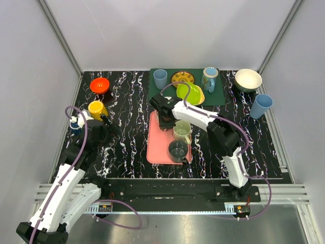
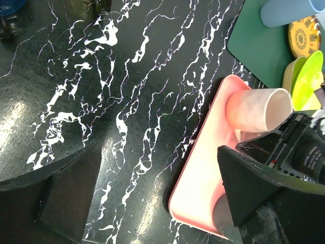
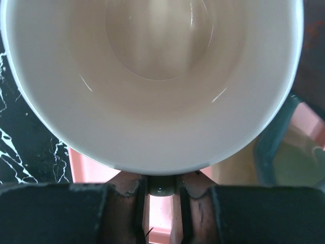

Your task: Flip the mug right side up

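The mug (image 2: 254, 109) is pale pink outside and white inside. It is tipped on its side over the far end of the pink tray (image 2: 203, 173), its mouth toward the right wrist camera. Its white inside (image 3: 152, 76) fills the right wrist view. My right gripper (image 3: 160, 190) is shut on the mug's dark handle (image 3: 160, 184); from the top it (image 1: 165, 121) covers the mug. I cannot tell whether the mug touches the tray. My left gripper (image 2: 152, 168) is open and empty above the black marble table, left of the tray.
A light green mug (image 1: 182, 131) and a dark teal mug (image 1: 177, 150) stand upright on the tray (image 1: 157, 147). A yellow mug (image 1: 96, 108) and a red bowl (image 1: 100, 85) sit at the left. A green mat (image 1: 218, 96) at the back holds cups, a plate and bowls.
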You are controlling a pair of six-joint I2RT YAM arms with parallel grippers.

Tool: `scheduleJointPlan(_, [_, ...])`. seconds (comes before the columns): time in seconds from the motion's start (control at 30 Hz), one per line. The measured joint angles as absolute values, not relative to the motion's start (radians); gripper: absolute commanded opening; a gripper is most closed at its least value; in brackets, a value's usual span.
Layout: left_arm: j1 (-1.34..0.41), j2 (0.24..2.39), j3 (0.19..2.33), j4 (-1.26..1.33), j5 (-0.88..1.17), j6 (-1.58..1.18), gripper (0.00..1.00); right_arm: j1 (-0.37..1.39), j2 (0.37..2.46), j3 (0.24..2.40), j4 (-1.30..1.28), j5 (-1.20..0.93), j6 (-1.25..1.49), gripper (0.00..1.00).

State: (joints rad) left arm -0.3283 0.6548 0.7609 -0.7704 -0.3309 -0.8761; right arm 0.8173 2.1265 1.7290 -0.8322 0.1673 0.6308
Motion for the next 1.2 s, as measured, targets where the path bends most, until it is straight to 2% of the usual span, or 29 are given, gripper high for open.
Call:
scheduleJointPlan(0.03, [-0.328,0.66,0.761,-0.77,-0.331,-0.876,0.99,0.808,2.127,1.729,-0.832,0.163,0.631,0.03])
scheduleJointPlan(0.07, [-0.328,0.667,0.761,-0.77,-0.332,-0.876,0.99,0.799,2.128,1.729,-0.831,0.161,0.631,0.16])
scheduleJointPlan(0.13, [-0.328,0.678,0.761,-0.77,-0.334,-0.876,0.99,0.784,2.128,1.729,-0.827,0.152,0.629,0.28])
scheduleJointPlan(0.17, [-0.328,0.684,0.761,-0.77,-0.335,-0.876,0.99,0.779,2.128,1.729,-0.823,0.145,0.628,0.39])
scheduleJointPlan(0.27, [-0.328,0.697,0.761,-0.77,-0.339,-0.876,0.99,0.773,2.128,1.729,-0.785,0.129,0.623,0.48])
scheduleJointPlan(0.3, [-0.328,0.702,0.761,-0.77,-0.341,-0.876,0.99,0.773,2.128,1.728,-0.772,0.125,0.618,0.54])
scheduleJointPlan(0.47, [-0.328,0.724,0.761,-0.768,-0.354,-0.875,0.99,0.777,2.125,1.72,-0.727,0.101,0.606,0.62])
scheduleJointPlan(0.53, [-0.328,0.739,0.761,-0.768,-0.361,-0.875,0.99,0.78,2.115,1.72,-0.727,0.096,0.6,0.68])
scheduleJointPlan(0.8, [-0.304,0.83,0.823,-0.767,-0.424,-0.83,0.99,0.839,1.992,1.777,-0.759,0.086,0.573,0.72])
scheduleJointPlan(0.93, [-0.207,0.926,0.882,-0.738,-0.429,-0.772,0.99,0.871,1.819,1.771,-0.73,0.073,0.54,0.71])
scheduleJointPlan(1.1, [-0.114,1.12,0.933,-0.689,-0.424,-0.71,0.98,0.869,1.427,1.496,-0.517,0.074,0.481,0.71])
scheduleJointPlan(1.17, [-0.106,1.216,0.953,-0.645,-0.417,-0.683,0.93,0.869,1.314,1.395,-0.454,0.079,0.459,0.71])
scheduleJointPlan(1.2, [-0.103,1.264,0.956,-0.609,-0.411,-0.671,0.88,0.869,1.274,1.351,-0.427,0.083,0.449,0.71])
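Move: The pink mug, already mouth up, is held by its handle in the right hand, its middle about 6 cm ahead of the fingers and 1 cm left, at their height. The white mug stands some 10 cm to the right of it; the green mug is roughly 3 cm back from that hand and 8 cm right. From the left hand, the yellow mug lies about 15 cm ahead, 8 cm left and 14 cm down, with the blue mug 9 ahead, 16 left, equally low. The pink mug's handle is eased a centimetre or so forward in the tray by the right hand, whose fingers then open and let go; the hand climbs away about 27 cm, drawing back, swinging left and then right, its fingers tipping up some 35 degrees with its left side rising. The open left hand sinks slowly, then sweeps forward, left and down towards the yellow and blue mugs, tilting farther down. ##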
